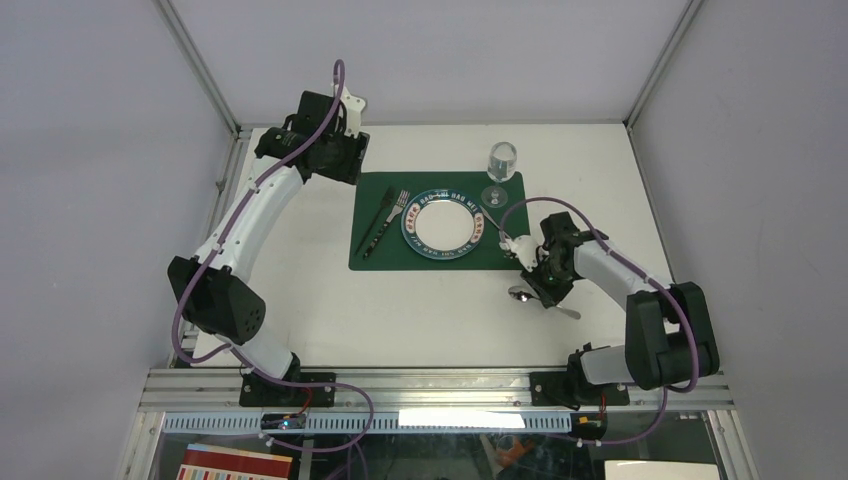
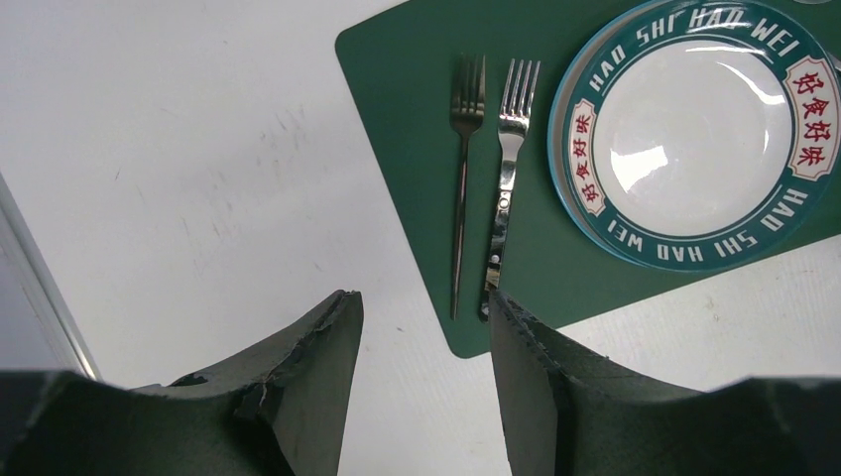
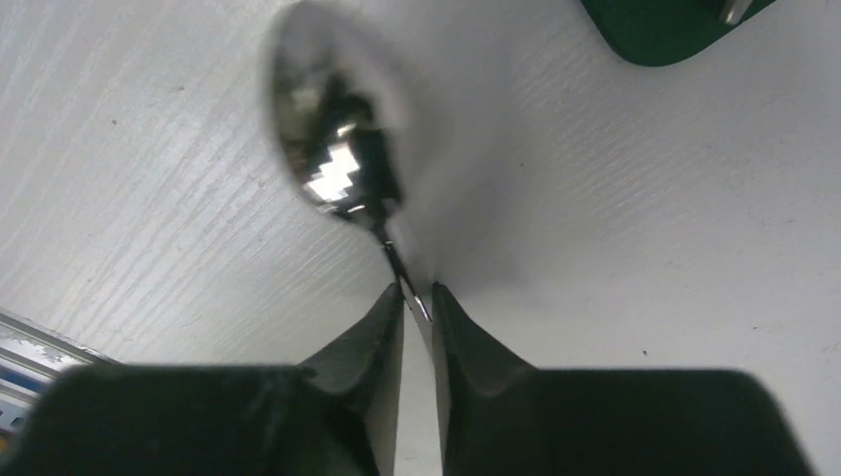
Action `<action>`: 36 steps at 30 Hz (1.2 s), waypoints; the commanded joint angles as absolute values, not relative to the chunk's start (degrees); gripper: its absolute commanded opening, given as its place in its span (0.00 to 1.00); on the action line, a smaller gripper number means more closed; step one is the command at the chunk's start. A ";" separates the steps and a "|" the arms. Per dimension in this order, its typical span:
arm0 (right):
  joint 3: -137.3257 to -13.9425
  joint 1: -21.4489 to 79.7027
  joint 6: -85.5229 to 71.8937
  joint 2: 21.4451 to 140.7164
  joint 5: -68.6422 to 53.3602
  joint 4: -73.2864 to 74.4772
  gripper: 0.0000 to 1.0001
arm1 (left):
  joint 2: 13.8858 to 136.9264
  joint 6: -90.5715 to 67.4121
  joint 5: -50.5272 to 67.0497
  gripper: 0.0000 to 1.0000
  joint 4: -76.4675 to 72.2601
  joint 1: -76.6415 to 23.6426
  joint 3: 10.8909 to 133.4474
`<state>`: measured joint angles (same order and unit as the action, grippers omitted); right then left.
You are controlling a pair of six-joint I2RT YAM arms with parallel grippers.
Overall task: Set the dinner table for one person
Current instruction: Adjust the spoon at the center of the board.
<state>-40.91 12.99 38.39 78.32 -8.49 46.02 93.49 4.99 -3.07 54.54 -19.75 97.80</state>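
The white dinner table (image 1: 300, 290) carries a dark green placemat (image 1: 380, 195). On the mat sit a plate (image 1: 443, 226) with a teal lettered rim, and two forks (image 1: 395, 210) side by side to its left. A silver spoon (image 3: 332, 149) lies on the bare table off the mat's right corner. My right gripper (image 3: 418, 293) is down at the table, shut on the spoon's thin handle just behind the bowl. My left gripper (image 2: 424, 302) hangs open and holds nothing, above the table by the mat's left edge (image 2: 417, 119).
An empty stemmed glass (image 1: 502, 165) stands at the mat's far right corner. A thin silver piece of cutlery (image 1: 492, 225) lies just right of the plate. Aluminium framing (image 1: 400, 385) runs along the table's near edge.
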 commanded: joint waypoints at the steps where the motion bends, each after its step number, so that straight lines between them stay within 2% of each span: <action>1: -39.20 12.84 38.94 77.37 -9.37 44.13 0.13 | 90.58 5.51 -5.19 0.52 53.75 -19.23 98.47; 4: -39.49 12.80 38.70 76.13 -8.63 44.69 0.03 | 90.15 5.51 -5.13 0.52 53.88 -19.30 98.61; 6: -39.83 12.78 38.63 74.72 -8.78 45.41 0.00 | 90.11 5.61 -4.94 0.52 53.88 -19.25 98.61; 16: -42.51 12.76 36.63 67.87 -1.68 43.22 0.00 | 90.00 5.52 -4.85 0.51 53.62 -19.25 98.35; 29: -51.32 12.95 32.87 89.29 18.48 23.03 0.00 | 89.47 5.15 -4.33 0.50 53.35 -19.25 97.47; 36: -52.20 13.57 32.95 91.16 21.74 20.20 0.00 | 87.38 5.18 -4.81 0.51 52.18 -19.25 94.88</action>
<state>-49.71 13.04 33.93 91.42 18.04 24.25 91.64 5.13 -4.47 54.46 -19.75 95.59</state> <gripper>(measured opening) 0.032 0.506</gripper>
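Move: The spoon lies right between the right hand's open fingers, its middle about 1 cm below and no distance ahead or sideways, bowl to the left. The placemat's near right corner is some 9 cm ahead and 4 cm left; the knife's middle is about 18 cm ahead and 11 cm left, the plate's about 21 cm ahead and 28 cm left, all a centimetre or so below. From the left hand the spoon is roughly 23 cm back, 52 cm right and 22 cm down. Closing first in place, the right fingers pinch the spoon's handle behind the bowl, lift it nearly 3 cm, then sweep it forward about 13 cm and some 5 cm right, sinking a little on the way. The hand passes outside the placemat's near right corner, tipping its fingertips forward, leaning its left side down and turning about 10 degrees clockwise, grip kept. ##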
